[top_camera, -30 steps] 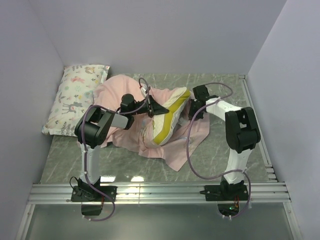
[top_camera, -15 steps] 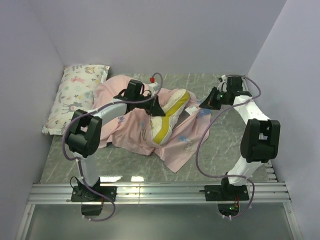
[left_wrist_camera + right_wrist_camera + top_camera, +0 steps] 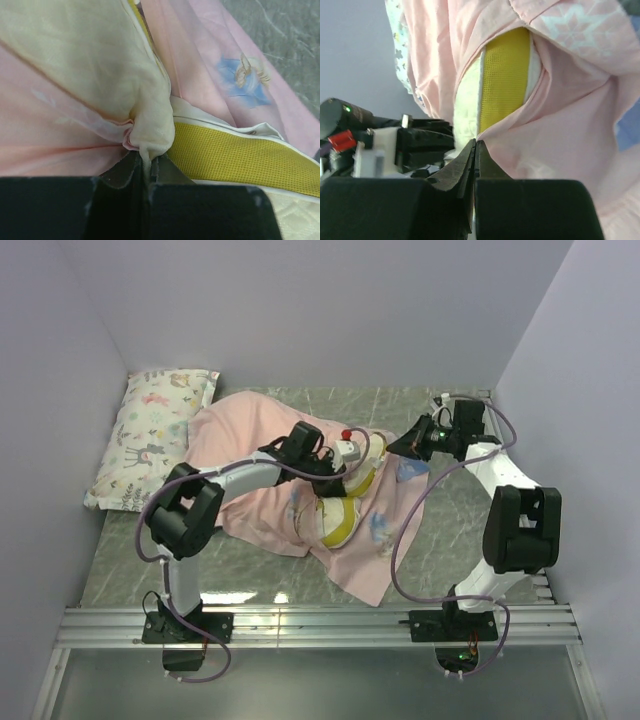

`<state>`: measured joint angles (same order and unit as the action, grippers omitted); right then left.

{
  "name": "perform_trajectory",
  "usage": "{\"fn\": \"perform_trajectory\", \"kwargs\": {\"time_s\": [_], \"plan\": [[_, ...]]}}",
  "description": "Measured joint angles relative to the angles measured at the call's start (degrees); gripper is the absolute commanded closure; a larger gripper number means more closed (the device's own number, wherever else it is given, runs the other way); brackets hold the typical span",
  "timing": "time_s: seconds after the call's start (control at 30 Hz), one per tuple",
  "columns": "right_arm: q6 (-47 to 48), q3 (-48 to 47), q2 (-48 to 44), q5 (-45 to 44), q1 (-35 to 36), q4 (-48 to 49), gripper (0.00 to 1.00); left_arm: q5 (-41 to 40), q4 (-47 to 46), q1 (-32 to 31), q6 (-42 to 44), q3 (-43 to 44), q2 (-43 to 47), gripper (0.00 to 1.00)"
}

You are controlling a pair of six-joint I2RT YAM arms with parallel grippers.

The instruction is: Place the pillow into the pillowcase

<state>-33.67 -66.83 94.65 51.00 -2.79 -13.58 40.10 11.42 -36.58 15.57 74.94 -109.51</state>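
The cream pillow (image 3: 342,525) with its yellow side band lies mid-table, largely wrapped in the pale pink pillowcase (image 3: 240,430). My left gripper (image 3: 352,472) is at the pillow's middle. In the left wrist view it (image 3: 146,161) is shut on a pinch of the pillow's cream cover (image 3: 150,125), with the yellow band (image 3: 240,160) to its right and pink case fabric (image 3: 200,75) around it. My right gripper (image 3: 402,446) is shut on the pillowcase's edge (image 3: 545,150) beside the opening, where the yellow band (image 3: 505,75) shows.
A smaller white pillow with animal-and-flower print (image 3: 150,435) lies at the back left against the wall. Purple walls close in the left, back and right. The grey marble tabletop (image 3: 480,520) shows on the right and along the front.
My left gripper has moved right and toward the front with the pillow. More pink fabric now covers the pillow. My right gripper rose, holding the case edge.
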Motion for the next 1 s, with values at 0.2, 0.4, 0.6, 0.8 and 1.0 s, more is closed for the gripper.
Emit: {"fn": "perform_trajectory", "kwargs": {"time_s": [0.2, 0.4, 0.6, 0.8, 1.0], "plan": [[-4.17, 5.18, -4.68, 3.06, 0.0, 5.03, 1.0, -3.15, 1.14, -2.43, -0.42, 3.87, -4.92, 1.0], [-3.41, 8.46, -16.31, 6.69, -0.33, 4.76, 1.0, -1.75, 2.21, -1.01, -4.0, 6.58, -7.52, 1.0], [0.74, 10.4, -21.29, 8.59, -1.77, 1.97, 1.0, 1.36, 3.56, 0.61, -7.82, 8.04, -9.92, 1.0], [7.65, 12.26, -21.24, 7.93, -1.7, -2.95, 1.0, 8.0, 3.26, 2.73, -13.86, 5.68, -8.61, 0.99], [13.16, 11.06, -13.88, 5.55, 1.2, -5.7, 1.0, 10.54, 2.69, 3.72, -26.23, 6.4, -6.19, 0.99]]}}
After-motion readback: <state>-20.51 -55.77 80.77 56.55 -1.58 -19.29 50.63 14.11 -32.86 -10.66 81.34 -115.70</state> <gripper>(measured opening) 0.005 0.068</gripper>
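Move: The right hand, pinching the pillowcase's rim, has the pillow's far end about 5 cm to its left, 2 cm nearer the base and some 7 cm below; a blue print on the case lies about 4 cm back and 4 cm right, roughly 14 cm down. From the left hand, shut on the pillow and case edge, that far end is about 8 cm ahead and 5 cm right, a touch lower, and the near end about 7 cm back, 1 cm left and 3 cm below. Keeping its pinch on the case rim, the right hand draws it back towards the base by about 8 cm along the far end of the pillow, in an arc that rises nearly 8 cm and sinks again almost to its starting height, the wrist tilting up a little and turning slightly counter-clockwise. The left hand keeps hold of the gathered pillow and case edge, dips about 3 cm with a slight shift right, then comes up to just above where it began while rolling some 30 degrees about its fingers. ##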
